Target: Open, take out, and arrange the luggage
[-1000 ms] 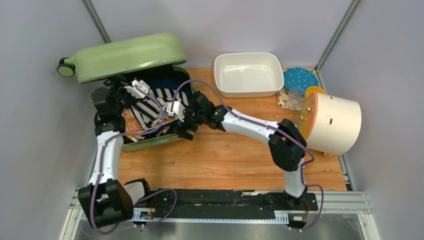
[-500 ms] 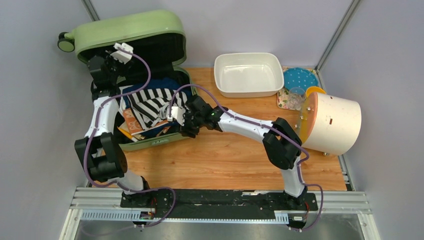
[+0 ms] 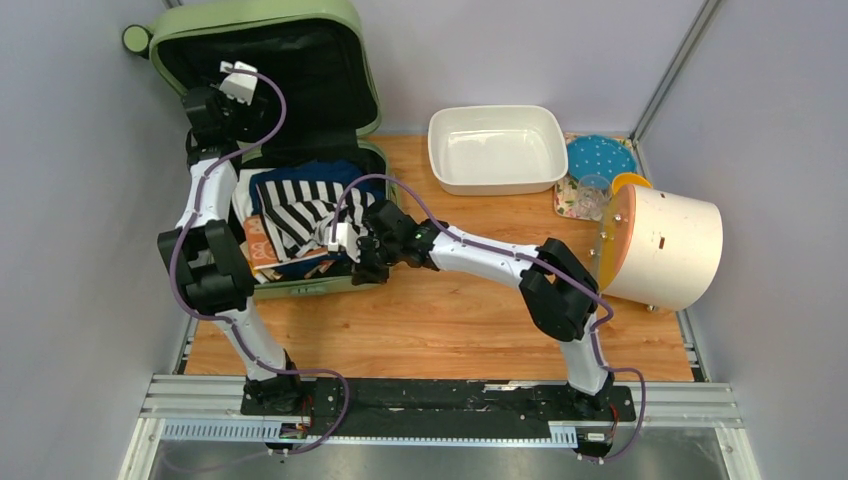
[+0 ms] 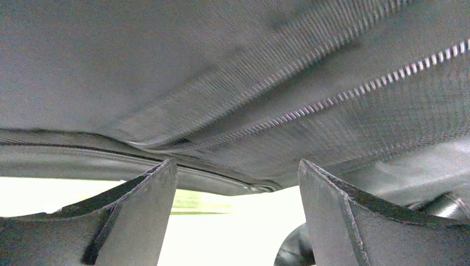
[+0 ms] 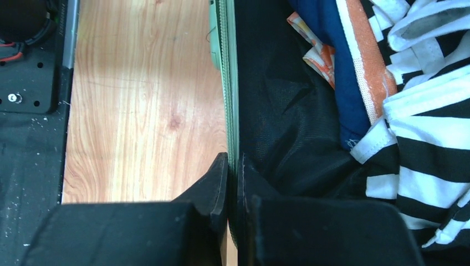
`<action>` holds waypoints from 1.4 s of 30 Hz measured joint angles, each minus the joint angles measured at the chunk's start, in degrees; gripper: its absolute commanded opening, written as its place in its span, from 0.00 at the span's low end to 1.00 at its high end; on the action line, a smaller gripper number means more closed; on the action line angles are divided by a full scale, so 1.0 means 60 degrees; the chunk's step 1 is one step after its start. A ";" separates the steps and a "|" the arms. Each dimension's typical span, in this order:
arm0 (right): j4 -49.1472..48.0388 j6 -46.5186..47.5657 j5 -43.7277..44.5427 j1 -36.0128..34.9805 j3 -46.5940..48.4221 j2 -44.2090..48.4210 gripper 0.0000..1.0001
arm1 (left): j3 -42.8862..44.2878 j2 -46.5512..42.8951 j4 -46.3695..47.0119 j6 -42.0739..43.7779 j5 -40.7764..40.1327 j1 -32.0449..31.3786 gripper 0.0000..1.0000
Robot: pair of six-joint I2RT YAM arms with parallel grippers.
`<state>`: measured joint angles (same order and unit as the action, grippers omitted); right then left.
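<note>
The sage-green luggage [image 3: 300,287] lies open at the back left, its lid [image 3: 250,14] upright with the black lining [image 3: 310,80] facing me. Inside are a black-and-white striped garment [image 3: 300,210], blue cloth [image 3: 320,170] and an orange patterned piece [image 3: 258,245]. My left gripper [image 3: 245,105] is open and pressed against the lid's lining [image 4: 221,66], fingers apart [image 4: 238,166]. My right gripper [image 3: 360,265] is shut on the lower shell's green rim [image 5: 228,83] at its right front corner [image 5: 233,158], with the striped garment [image 5: 432,138] beside it.
A white tub [image 3: 497,110] stands at the back centre. A cream cylinder [image 3: 670,245] with an orange end [image 3: 610,240] lies at the right. A blue dotted plate [image 3: 600,155] and a clear cup [image 3: 595,187] sit behind it. Wooden tabletop [image 3: 450,310] spreads in front.
My left arm has risen and swung the lid from nearly closed to upright. My right gripper has stayed on the lower shell's rim.
</note>
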<state>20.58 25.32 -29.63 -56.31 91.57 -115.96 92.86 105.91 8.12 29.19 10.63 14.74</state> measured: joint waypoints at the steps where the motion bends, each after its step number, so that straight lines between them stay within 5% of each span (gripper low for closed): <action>1: -0.0040 -0.0044 0.0004 -0.0051 0.0004 -0.0015 0.00 | 0.0000 0.0076 -0.0149 -0.0047 0.0026 -0.0026 0.88; 10: 0.0018 -0.0619 0.0364 -0.0299 0.0379 -0.0219 0.05 | 0.0361 0.0510 -0.1388 -0.0554 0.0146 -0.0204 0.89; 13: 0.0022 -0.0783 0.0459 -0.0255 0.0393 -0.0219 0.19 | 0.0146 0.0328 -0.1461 -0.0805 0.0331 -0.0204 0.89; 17: -0.0051 -0.1020 0.0565 -0.0178 0.0433 -0.0219 0.57 | -0.0790 -0.0539 -0.1854 -0.1133 0.0951 -0.0200 0.89; 20: -0.0182 -0.1147 0.0634 0.0029 0.0528 -0.0197 0.69 | -0.1300 -0.1457 -0.2412 -0.1392 0.1494 -0.0197 0.89; 27: 0.0233 -0.1337 0.0470 0.0670 0.0951 0.0466 0.72 | -0.1832 -0.3869 -0.4116 -0.1774 0.2779 -0.0171 0.89; 35: 0.1126 -0.1341 0.0350 0.3235 0.2102 0.2109 0.72 | -0.3206 -0.5829 -0.6339 -0.1865 0.4156 0.0055 0.89; 42: 0.3122 -0.0685 0.1053 0.5395 0.3308 0.0889 0.71 | -0.4495 -0.6634 -0.7074 -0.2200 0.4430 0.0058 0.89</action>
<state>39.31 21.21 -23.31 -23.94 111.42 -110.63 65.89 66.11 -34.33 15.99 37.21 15.09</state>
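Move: The left hand is up inside the raised suitcase lid, whose middle is roughly 12 cm to its right, 2 cm farther out and 3 cm lower. The striped shirt lies about 20 cm back, 19 cm right and 24 cm below; the blue cloth, 12 cm back and 22 cm right, is equally low. From the right hand, gripping the rim, the white tub is about 28 cm ahead, 30 cm right and 6 cm lower; the shirt is 13 cm ahead, 13 cm left and 4 cm lower. The right fingers keep pinching the suitcase's near rim by its right corner, then open, come free and arc some 30 cm forward and right over the tub's left part, rising before they begin to sink, the wrist turning clockwise. The left hand slides down about 5 cm by the lid, then, fingers still open, pulls back and right to above the clothes, tipping and rolling downward, with a small rise before sinking again. ##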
